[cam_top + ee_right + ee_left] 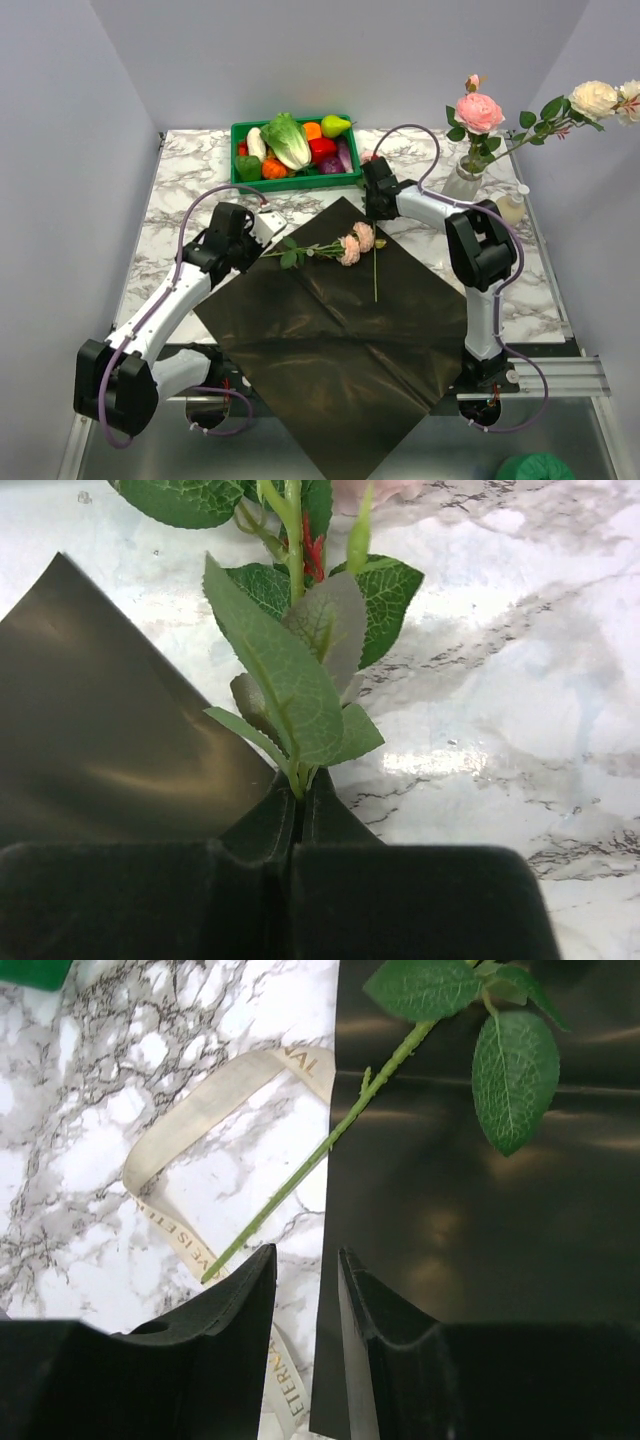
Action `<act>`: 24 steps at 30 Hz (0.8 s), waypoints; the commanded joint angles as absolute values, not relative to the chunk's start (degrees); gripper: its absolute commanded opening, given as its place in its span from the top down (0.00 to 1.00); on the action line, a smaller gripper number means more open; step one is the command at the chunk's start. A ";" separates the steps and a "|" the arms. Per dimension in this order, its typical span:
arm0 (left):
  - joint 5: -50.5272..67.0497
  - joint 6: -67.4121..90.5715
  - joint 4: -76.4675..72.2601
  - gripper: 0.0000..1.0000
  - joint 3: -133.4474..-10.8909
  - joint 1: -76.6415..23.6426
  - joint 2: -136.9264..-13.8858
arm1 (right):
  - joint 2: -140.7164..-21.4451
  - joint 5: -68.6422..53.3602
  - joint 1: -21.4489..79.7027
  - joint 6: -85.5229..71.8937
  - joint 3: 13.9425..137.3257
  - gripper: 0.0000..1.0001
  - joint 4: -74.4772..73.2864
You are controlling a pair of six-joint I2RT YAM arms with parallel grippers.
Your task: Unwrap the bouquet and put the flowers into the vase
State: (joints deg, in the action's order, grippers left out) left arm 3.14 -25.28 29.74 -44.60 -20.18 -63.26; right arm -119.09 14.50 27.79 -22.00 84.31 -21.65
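Observation:
The dark wrapping paper lies spread flat, and the bouquet is undone. On the paper's far part lie pink flowers, their leafy stem running left. My right gripper is at the paper's far corner, shut on a leafy green flower stem whose leaves rise just past the fingertips. My left gripper hovers open over the paper's left edge, with nothing between its fingers. A bare stem end and the cream ribbon lie ahead of it. The white vase holds a pink rose and a cream bloom.
A green tray of toy vegetables stands at the back centre. A small beige bottle stands right of the vase. The thin lower part of the stem in my right gripper lies on the paper. The paper overhangs the near table edge.

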 commanded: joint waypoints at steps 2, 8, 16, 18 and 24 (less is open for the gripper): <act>3.87 -25.84 31.90 0.60 -41.75 -18.20 -60.03 | -109.28 18.10 28.74 -20.93 82.09 0.99 -17.49; 4.31 -25.58 33.22 0.60 -41.31 -17.49 -58.19 | -97.57 23.11 31.46 -12.86 79.46 0.99 -8.45; 4.39 -25.31 34.28 0.59 -40.87 -17.23 -55.90 | -81.85 21.73 33.66 -0.53 77.17 0.99 3.76; 4.22 -25.23 34.54 0.59 -40.61 -17.14 -55.46 | -79.47 20.05 33.75 4.03 77.17 0.99 5.00; 4.31 -25.05 35.33 0.54 -40.61 -17.05 -54.49 | -70.59 14.60 34.28 12.47 72.87 0.99 13.43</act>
State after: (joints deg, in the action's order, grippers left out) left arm 3.29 -25.32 33.65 -41.34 -17.45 -55.90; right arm -75.37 18.68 33.78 3.99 76.44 5.58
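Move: The right hand is already shut on a pink flower's stem down at the table. The vase that flower is meant for stands about 18 cm to this hand's right and level with it, its middle some 8 cm higher. Loose peonies lie roughly 8 cm back and 4 cm left, and the vegetable crate is about 17 cm ahead and 20 cm left. From the empty left hand the vase is some 18 cm ahead and 44 cm right, at about its own height. Still pinching the flower's stem, the right hand hoists it almost straight up off the table by about 40 cm, easing slightly back near the end. Its wrist tips up some 60 degrees, so that fingers pointing steeply down finish near level. The open, empty left hand drifts about 3 cm back and left. ##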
